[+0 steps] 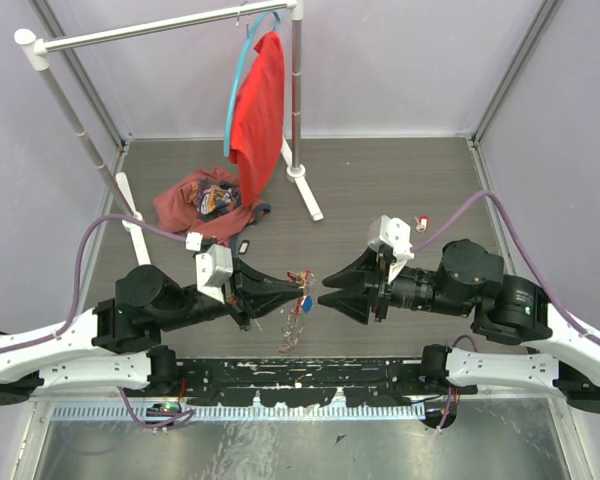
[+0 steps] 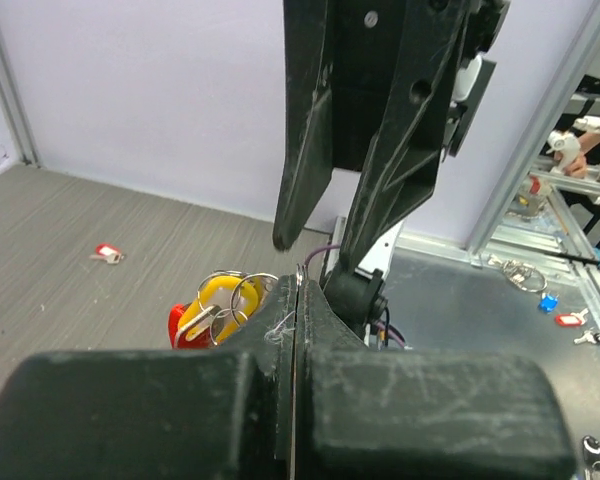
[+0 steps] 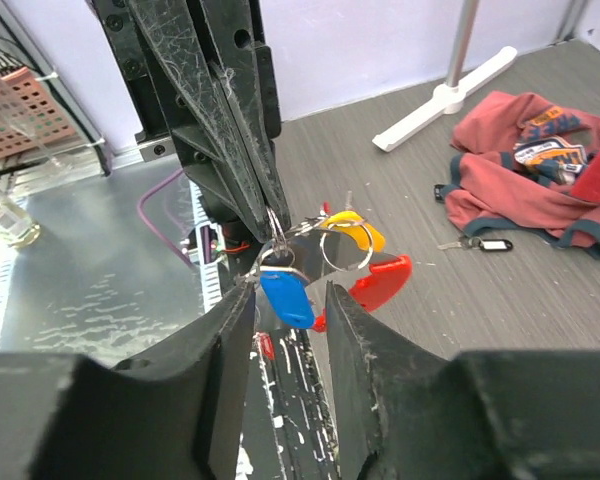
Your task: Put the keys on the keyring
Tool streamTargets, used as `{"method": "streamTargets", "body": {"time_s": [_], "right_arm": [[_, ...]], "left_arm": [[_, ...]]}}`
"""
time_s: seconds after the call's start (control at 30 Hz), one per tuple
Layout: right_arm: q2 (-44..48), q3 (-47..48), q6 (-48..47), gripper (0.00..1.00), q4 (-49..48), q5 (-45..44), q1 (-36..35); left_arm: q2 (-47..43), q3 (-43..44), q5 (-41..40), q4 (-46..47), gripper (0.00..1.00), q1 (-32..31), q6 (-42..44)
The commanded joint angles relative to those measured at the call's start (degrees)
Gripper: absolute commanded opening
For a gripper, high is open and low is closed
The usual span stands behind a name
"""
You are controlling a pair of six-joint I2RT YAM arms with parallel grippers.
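Note:
The keyring (image 3: 273,228) is a thin metal ring hanging in the air between the two arms. My left gripper (image 2: 298,278) is shut on its wire edge. Smaller rings with a blue tag (image 3: 285,290), a yellow tag (image 3: 356,230) and a red tag (image 3: 382,283) dangle from it. In the left wrist view the yellow tag (image 2: 220,297) and red tag (image 2: 177,325) hang left of the fingers. My right gripper (image 3: 290,306) is open, its fingertips just short of the blue tag. From above, the left gripper (image 1: 307,293) and right gripper (image 1: 325,291) face each other tip to tip.
A key with a black fob (image 3: 477,244) lies by the crumpled red garment (image 3: 525,170). A red-tagged key (image 1: 420,222) lies on the table at the right. The clothes rack base (image 1: 305,185) stands behind. More loose keys (image 2: 548,300) sit on the metal shelf.

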State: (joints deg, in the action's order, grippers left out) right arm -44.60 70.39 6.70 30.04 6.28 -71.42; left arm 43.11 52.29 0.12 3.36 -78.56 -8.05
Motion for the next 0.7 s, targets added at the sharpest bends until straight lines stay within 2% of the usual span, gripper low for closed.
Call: {"method": "streamTargets", "body": {"time_s": [0.0,0.1,0.4,0.67], "right_arm": [[2.61,2.46,-1.24,0.42,1.32,-5.08,-0.04],[4.01,2.01,-0.91,0.46,1.31,-8.31,0.00],[3.59,-1.48,0.98,0.68,0.42,-14.26,-0.04],[-0.07,0.96,1.49,0.71,3.77,-23.54,-0.04]], "left_arm": [[-1.29,2.96,-2.88,-3.05,0.00,-0.09,1.70],[-1.28,4.03,-4.50,-7.27,0.00,-0.10,2.81],[-0.15,6.32,-10.72,-19.31,0.00,-0.10,3.66],[0.29,5.47,-19.59,-31.71,0.00,0.39,2.78]]}}
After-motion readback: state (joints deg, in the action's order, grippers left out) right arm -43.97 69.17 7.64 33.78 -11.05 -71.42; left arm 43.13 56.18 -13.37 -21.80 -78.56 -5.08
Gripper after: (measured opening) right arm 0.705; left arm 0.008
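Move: The right hand, empty and part-open, has the red-tagged key on the table some 30 cm ahead, 25 cm to its right and 38 cm below. The keyring with its keys hangs just by it, about 4 cm left, 1 cm back and 2 cm down. From the left hand, which holds the keyring, the red-tagged key lies roughly 30 cm ahead, 30 cm right and 39 cm below. Right hand opens wider, easing forward-right about 5 cm off the keyring; left, still pinching it, dips some 8 cm. ##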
